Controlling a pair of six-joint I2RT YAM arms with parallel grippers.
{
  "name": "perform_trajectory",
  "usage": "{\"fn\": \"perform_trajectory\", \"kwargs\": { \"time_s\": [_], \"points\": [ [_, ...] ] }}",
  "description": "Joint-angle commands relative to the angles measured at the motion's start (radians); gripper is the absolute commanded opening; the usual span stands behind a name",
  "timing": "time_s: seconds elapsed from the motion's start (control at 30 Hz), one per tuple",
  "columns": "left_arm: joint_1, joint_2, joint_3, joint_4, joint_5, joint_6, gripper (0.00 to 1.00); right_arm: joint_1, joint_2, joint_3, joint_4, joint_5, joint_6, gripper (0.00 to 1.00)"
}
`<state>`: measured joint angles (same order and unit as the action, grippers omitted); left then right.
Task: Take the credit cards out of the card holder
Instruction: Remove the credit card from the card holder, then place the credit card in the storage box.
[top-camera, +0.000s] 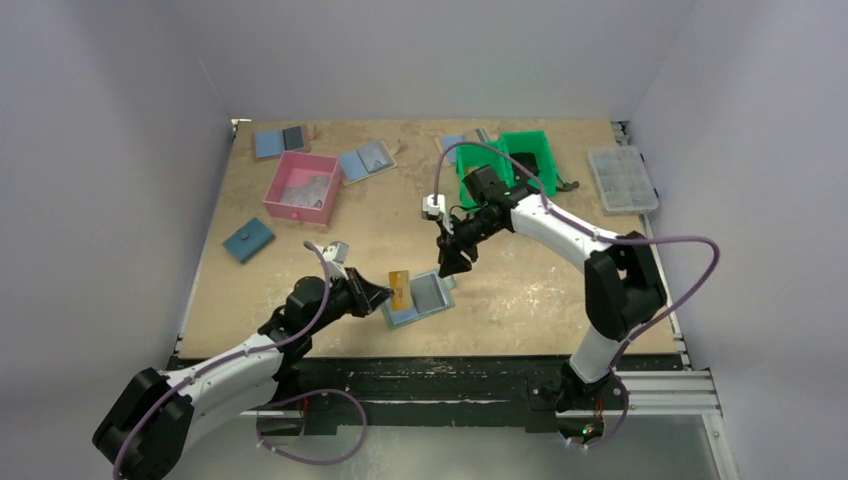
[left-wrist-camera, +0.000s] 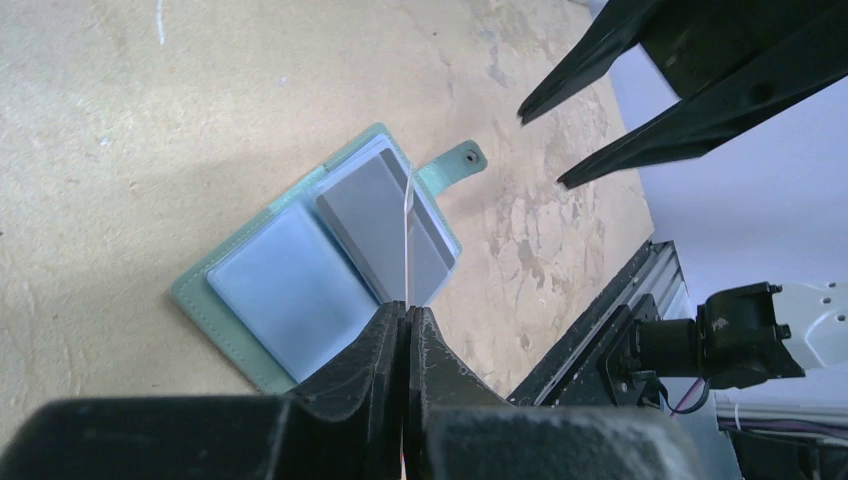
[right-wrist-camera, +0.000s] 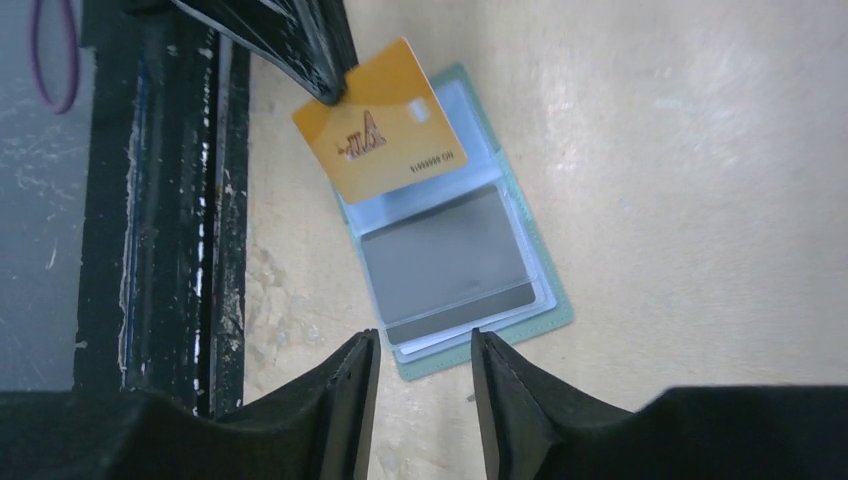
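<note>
The card holder lies open on the table near the front edge, with a grey-green rim, pale blue inside and a grey panel under a clear sleeve. My left gripper is shut on one edge of an orange-yellow credit card, held tilted over the holder's near half and clear of the sleeves. The left wrist view shows this card edge-on, rising from the closed gripper above the holder. My right gripper hangs open above the holder's far end, nothing between its fingers.
A pink bin stands at the back left, a green bin and a clear compartment box at the back right. A dark blue wallet and blue-grey folders lie on the left. The black front rail runs just beside the holder.
</note>
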<state>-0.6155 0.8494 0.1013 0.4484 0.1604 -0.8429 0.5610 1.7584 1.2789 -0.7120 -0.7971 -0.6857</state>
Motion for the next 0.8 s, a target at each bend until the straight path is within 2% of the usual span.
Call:
{"fn": "perform_trajectory", "kwargs": {
  "time_s": [0.0,0.13,0.3,0.77],
  "points": [
    [-0.004,-0.002,0.024,0.107,0.056,0.06,0.0,-0.056,-0.105,-0.015,-0.046,-0.145,-0.135,0.5],
    [-0.026,0.057,0.036,0.192,0.077,0.065,0.0,-0.07,-0.132,-0.046,-0.075,-0.216,-0.239,0.61],
    [-0.076,0.135,0.062,0.271,0.086,0.078,0.0,-0.071,-0.118,-0.066,-0.123,-0.278,-0.348,0.67],
    [-0.17,0.285,0.137,0.338,0.1,0.112,0.0,-0.037,-0.061,-0.082,-0.034,-0.242,-0.21,0.69]
  ]
}}
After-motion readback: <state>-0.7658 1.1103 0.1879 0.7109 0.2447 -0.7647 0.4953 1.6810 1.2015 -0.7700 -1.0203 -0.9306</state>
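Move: The left hand already pinches the yellow credit card; the right gripper it goes to is about 14 cm to its right and 5 cm ahead, near level. From the left hand the open card holder lies some 7 cm right, 1 cm back and 8 cm below. From the right hand the card is about 12 cm left and 5 cm back, near level, and the holder roughly 7 cm left, 6 cm back, 8 cm down. Left hand takes its pinched card some 6 cm right, towards the right hand, which rises, draws back and opens. ##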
